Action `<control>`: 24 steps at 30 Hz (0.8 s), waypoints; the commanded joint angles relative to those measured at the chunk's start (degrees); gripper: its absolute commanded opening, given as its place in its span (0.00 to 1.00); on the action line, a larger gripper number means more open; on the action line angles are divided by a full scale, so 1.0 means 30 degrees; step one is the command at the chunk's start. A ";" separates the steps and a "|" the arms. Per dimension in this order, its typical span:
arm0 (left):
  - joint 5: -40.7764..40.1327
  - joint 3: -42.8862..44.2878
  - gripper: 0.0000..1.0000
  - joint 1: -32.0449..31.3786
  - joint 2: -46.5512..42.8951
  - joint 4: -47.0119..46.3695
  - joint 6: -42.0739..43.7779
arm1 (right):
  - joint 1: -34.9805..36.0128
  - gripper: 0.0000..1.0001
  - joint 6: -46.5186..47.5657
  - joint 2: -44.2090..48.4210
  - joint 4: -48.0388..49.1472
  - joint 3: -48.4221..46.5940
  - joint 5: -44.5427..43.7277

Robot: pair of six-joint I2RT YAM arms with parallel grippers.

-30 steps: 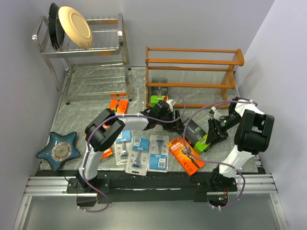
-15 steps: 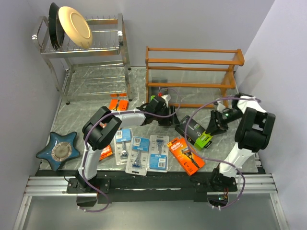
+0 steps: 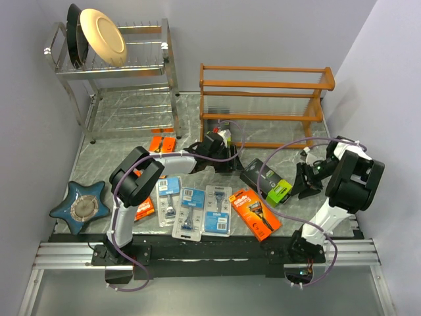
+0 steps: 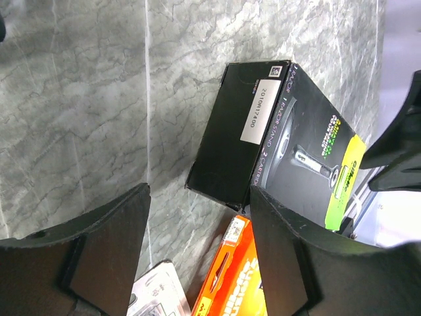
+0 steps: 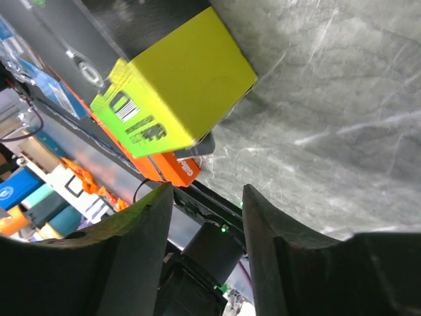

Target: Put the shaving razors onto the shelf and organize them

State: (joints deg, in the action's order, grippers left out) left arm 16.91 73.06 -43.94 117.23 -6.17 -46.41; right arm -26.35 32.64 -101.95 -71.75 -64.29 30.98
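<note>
A lime-green-and-black razor box (image 3: 266,181) lies flat on the table, in front of the wooden shelf (image 3: 263,85). My left gripper (image 3: 233,163) hovers just left of it, open and empty. In the left wrist view that box (image 4: 276,145) lies beyond the gripper (image 4: 200,257), with an orange pack (image 4: 230,276) below. My right gripper (image 3: 299,184) stands open just right of the box, apart from it. The right wrist view shows the box's lime end (image 5: 177,85) ahead of the empty gripper (image 5: 207,224). Three blue blister cards (image 3: 191,210) and orange packs (image 3: 255,212) (image 3: 162,143) lie on the table.
A chrome dish rack (image 3: 118,66) with plates stands at the back left. A blue star-shaped dish (image 3: 80,204) sits at the left front. Another orange pack (image 3: 146,209) lies half under the left arm. The right wall is close beside the right arm.
My right gripper has drawn back to the right, away from the green-and-black box, which now lies flat nearer the table's middle. The left gripper has shifted only slightly.
</note>
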 commanded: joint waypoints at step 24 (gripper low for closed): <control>-0.0097 0.0871 0.73 -0.0089 -0.0491 0.1002 0.1319 | 0.0815 0.14 0.0194 -0.3575 0.0068 -0.0599 0.6248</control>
State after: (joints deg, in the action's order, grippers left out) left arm 16.86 73.32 -43.94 117.21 -5.54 -45.84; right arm -23.66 30.70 -112.16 -69.12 -63.40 40.23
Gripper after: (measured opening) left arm 0.716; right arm 0.169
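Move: The black-and-green razor box lies on the table with its middle about 13 cm to the right hand's left, 3 cm ahead and some 4 cm below, its green end nearest. The orange razor box is about 17 cm left of the hand, 9 cm back and 5 cm lower; the shelf's bottom rail runs past some 16 cm ahead and 14 cm left. From the left hand, the black-and-green box's middle is about 10 cm right, 7 cm back and 4 cm below. The right hand first sinks beside the green end of the black-and-green razor box, about 3 cm in all, while easing left. Then it drives left, about 3.5 cm altogether, its fingers closing from half open to nearly shut and swinging up some 10 degrees towards level, so that the fingertips come up against the green end and push it towards the open left gripper, which stays in place by the black end. ##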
